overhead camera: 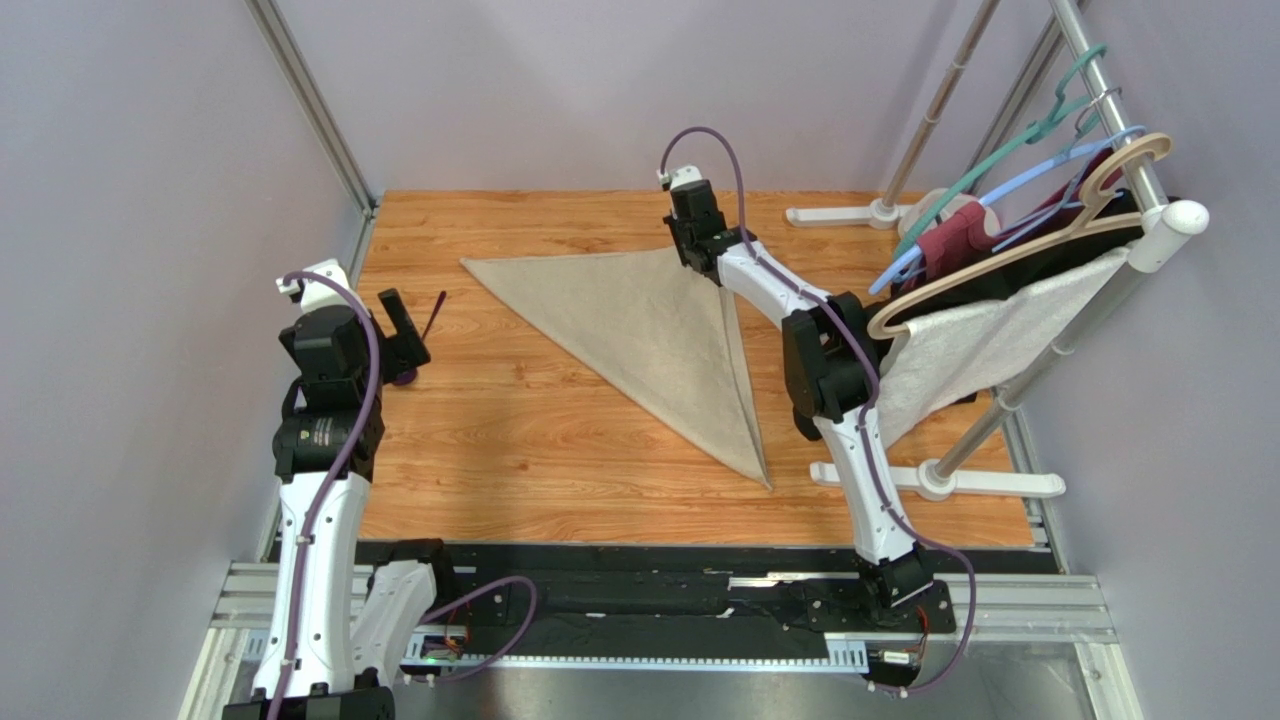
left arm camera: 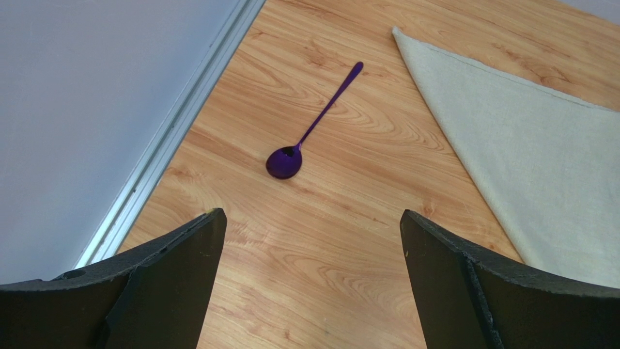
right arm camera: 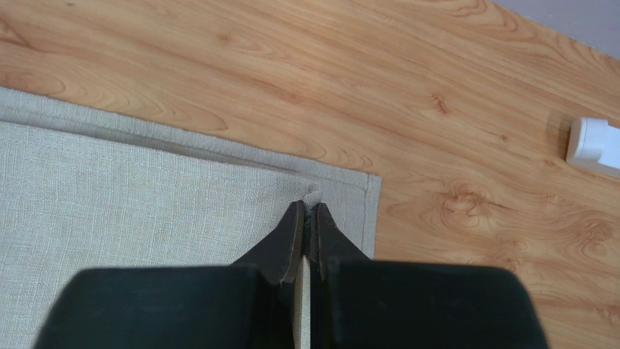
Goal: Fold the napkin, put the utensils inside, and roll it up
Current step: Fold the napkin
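The beige napkin (overhead camera: 646, 330) lies flat on the wooden table as a folded triangle, its long point toward the near side. My right gripper (overhead camera: 706, 264) sits at the napkin's far right corner. In the right wrist view it (right arm camera: 308, 208) is shut, with a small tuft of the napkin (right arm camera: 145, 196) pinched between its tips. A dark-purple spoon (left arm camera: 313, 127) lies on bare wood left of the napkin (left arm camera: 524, 145), bowl toward me. My left gripper (left arm camera: 309, 216) hovers just short of the spoon (overhead camera: 434, 312), wide open and empty (overhead camera: 400, 339).
A clothes rack with hangers and white and maroon garments (overhead camera: 1022, 255) stands along the right side, and my right arm passes close to it. Its white feet (overhead camera: 842, 215) (overhead camera: 939, 480) rest on the table, one showing in the right wrist view (right arm camera: 593, 142). A metal rail (left arm camera: 175, 123) edges the left wall.
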`<state>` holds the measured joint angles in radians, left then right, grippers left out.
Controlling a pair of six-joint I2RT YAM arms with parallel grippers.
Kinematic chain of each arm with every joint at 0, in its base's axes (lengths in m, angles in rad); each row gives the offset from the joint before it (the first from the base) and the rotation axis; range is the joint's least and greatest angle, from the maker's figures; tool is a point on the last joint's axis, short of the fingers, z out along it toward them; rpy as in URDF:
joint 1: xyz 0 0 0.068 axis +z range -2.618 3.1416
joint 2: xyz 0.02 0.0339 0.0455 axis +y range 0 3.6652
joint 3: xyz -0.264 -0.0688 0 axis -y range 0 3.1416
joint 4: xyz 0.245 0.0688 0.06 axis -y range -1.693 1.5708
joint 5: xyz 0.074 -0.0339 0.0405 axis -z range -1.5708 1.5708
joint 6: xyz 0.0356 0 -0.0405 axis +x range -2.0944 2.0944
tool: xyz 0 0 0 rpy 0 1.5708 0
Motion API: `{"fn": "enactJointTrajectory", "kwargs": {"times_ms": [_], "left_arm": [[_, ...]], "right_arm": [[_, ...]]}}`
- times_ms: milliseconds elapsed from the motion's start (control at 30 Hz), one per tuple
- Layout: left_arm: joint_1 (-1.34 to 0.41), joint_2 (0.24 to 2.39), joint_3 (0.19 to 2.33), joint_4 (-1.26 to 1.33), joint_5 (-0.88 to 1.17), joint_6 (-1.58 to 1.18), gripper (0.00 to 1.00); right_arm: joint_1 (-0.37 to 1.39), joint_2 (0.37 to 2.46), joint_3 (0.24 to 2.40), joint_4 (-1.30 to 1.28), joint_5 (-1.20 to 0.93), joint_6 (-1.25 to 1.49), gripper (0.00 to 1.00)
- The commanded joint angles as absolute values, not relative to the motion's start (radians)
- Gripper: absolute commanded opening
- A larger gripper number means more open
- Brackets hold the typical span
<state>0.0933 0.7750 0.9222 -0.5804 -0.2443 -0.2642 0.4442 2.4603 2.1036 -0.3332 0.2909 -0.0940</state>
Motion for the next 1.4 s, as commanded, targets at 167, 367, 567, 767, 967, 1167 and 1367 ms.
{"fn": "enactJointTrajectory", "kwargs": {"times_ms": [167,367,567,767,967,1167,1367], "left_arm": [[0.100,0.775,0.950,-0.565,-0.239,-0.265,0.99],[0.101,0.775,0.948,-0.565,-0.238,-0.267,0.99],[0.100,0.775,0.948,-0.565,-0.238,-0.265,0.99],[0.100,0.775,0.948,-0.565,-0.238,-0.267,0.99],[0.100,0.776,0.950,-0.566,-0.238,-0.265,0.99],[0.100,0.775,0.950,-0.566,-0.239,-0.265,0.99],[0.100,0.776,0.950,-0.566,-0.239,-0.265,0.99]], "right_arm": [[0.411,2.517,2.192,-0.313,0.327,-0.107,0.00],[0.396,2.530,2.200,-0.319,0.344,-0.094,0.00],[0.384,2.525,2.200,-0.316,0.348,-0.077,0.00],[0.374,2.523,2.200,-0.319,0.356,-0.064,0.00],[0.370,2.511,2.189,-0.311,0.365,-0.064,0.00],[0.359,2.510,2.187,-0.311,0.371,-0.060,0.00],[0.353,2.505,2.184,-0.310,0.376,-0.061,0.00]]}}
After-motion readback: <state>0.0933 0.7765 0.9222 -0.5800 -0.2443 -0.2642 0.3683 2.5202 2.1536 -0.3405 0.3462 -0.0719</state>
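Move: The right hand already pinches the folded-over corner; the napkin's far right corner lies roughly 4 cm right, 3 cm ahead and 2 cm below. The fold's left tip is some 41 cm left and 1 cm ahead, its near tip about 42 cm back and 9 cm right; the rack foot's end is 15 cm right, 9 cm ahead. From the left hand, that far right corner is some 35 cm ahead, 52 cm right and 21 cm below. The right hand drags its still-pinched napkin corner about 5 cm right, easing 2 cm forward and down. ##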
